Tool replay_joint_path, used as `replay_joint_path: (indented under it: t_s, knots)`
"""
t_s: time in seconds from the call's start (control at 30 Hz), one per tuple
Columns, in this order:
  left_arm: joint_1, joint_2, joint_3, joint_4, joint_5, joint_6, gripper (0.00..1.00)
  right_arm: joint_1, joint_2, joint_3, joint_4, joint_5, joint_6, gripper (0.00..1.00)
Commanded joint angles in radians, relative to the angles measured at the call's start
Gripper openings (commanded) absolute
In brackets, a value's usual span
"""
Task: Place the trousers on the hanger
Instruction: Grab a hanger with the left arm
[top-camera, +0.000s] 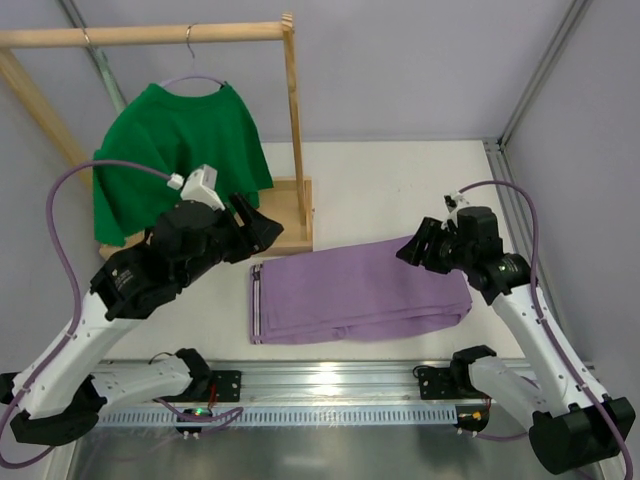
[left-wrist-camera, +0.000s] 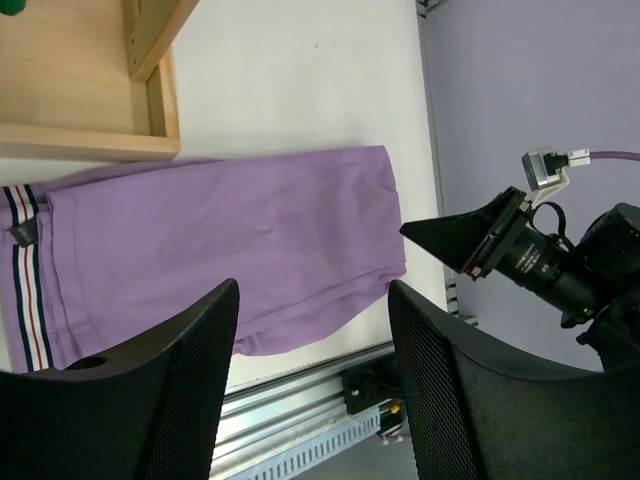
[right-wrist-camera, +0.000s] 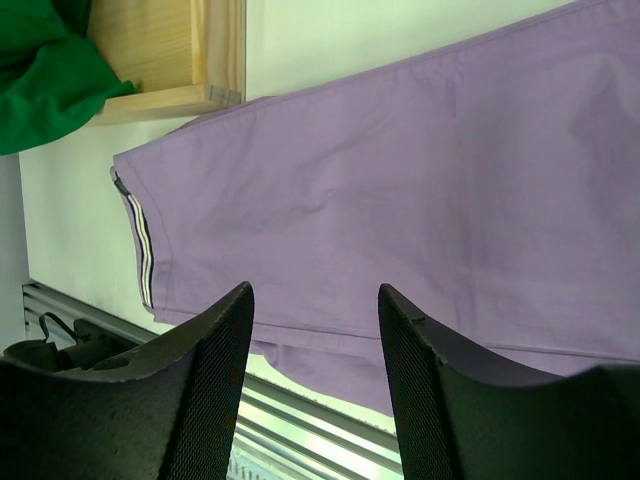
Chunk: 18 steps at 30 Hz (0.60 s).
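Note:
The lilac trousers (top-camera: 360, 290) lie folded flat on the white table, with the striped waistband (top-camera: 256, 300) at their left end. My left gripper (top-camera: 262, 228) hovers open above that waistband end, apart from the cloth. In the left wrist view the trousers (left-wrist-camera: 220, 240) lie beyond the gripper (left-wrist-camera: 312, 300), and nothing sits between its fingers. My right gripper (top-camera: 412, 248) hangs open over the right end of the trousers. The right wrist view shows the fabric (right-wrist-camera: 400, 180) past the empty gripper (right-wrist-camera: 315, 300). The hanger is on the rack.
A wooden clothes rack stands at the back left, its base (top-camera: 290, 215) just behind the waistband. A bright green top (top-camera: 180, 150) hangs from it. A metal rail (top-camera: 330, 375) runs along the table's near edge. The right arm's wrist (left-wrist-camera: 560, 260) shows in the left wrist view.

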Motion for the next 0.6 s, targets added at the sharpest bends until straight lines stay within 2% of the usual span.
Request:
replay_joint_path:
  t_s: [0.0, 0.13, 0.17, 0.3, 0.43, 0.57]
  knots:
    - [-0.002, -0.002, 0.015, -0.039, 0.051, -0.001, 0.62, 0.008, -0.033, 0.068, -0.023, 0.016, 0.013, 0.56]
    - [-0.010, -0.037, -0.118, 0.024, 0.169, -0.055, 0.61, 0.008, -0.025, 0.083, -0.029, 0.009, 0.008, 0.56]
    - [-0.012, -0.048, -0.190, 0.041, 0.193, -0.070, 0.62, 0.008, -0.025, 0.083, -0.029, 0.007, 0.010, 0.56]
    - [-0.044, -0.121, -0.293, 0.018, 0.168, -0.098, 0.62, 0.008, -0.028, 0.074, -0.024, 0.007, 0.007, 0.56]
    - [-0.064, -0.183, -0.261, -0.005, 0.094, -0.052, 0.62, 0.006, -0.033, 0.056, -0.023, 0.003, 0.004, 0.57]
    - [-0.064, -0.159, -0.111, -0.011, -0.012, 0.032, 0.62, 0.008, -0.045, 0.024, -0.001, -0.010, 0.021, 0.57]
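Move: The empty green hanger, on the rod behind the green shirt, has its middle about 12 cm ahead of the left hand, some 19 cm left and 14 cm higher. The green shirt hangs nearer, roughly 9 cm ahead and 12 cm left at about hand height; the folded trousers lie about 17 cm right, 3 cm back and 35 cm below. From the right hand that hanger is around 13 cm ahead, 47 cm left and 31 cm up. Left hand, open and empty, draws back 5 cm from the hanger and dips 10 cm, then rises 4 cm. ##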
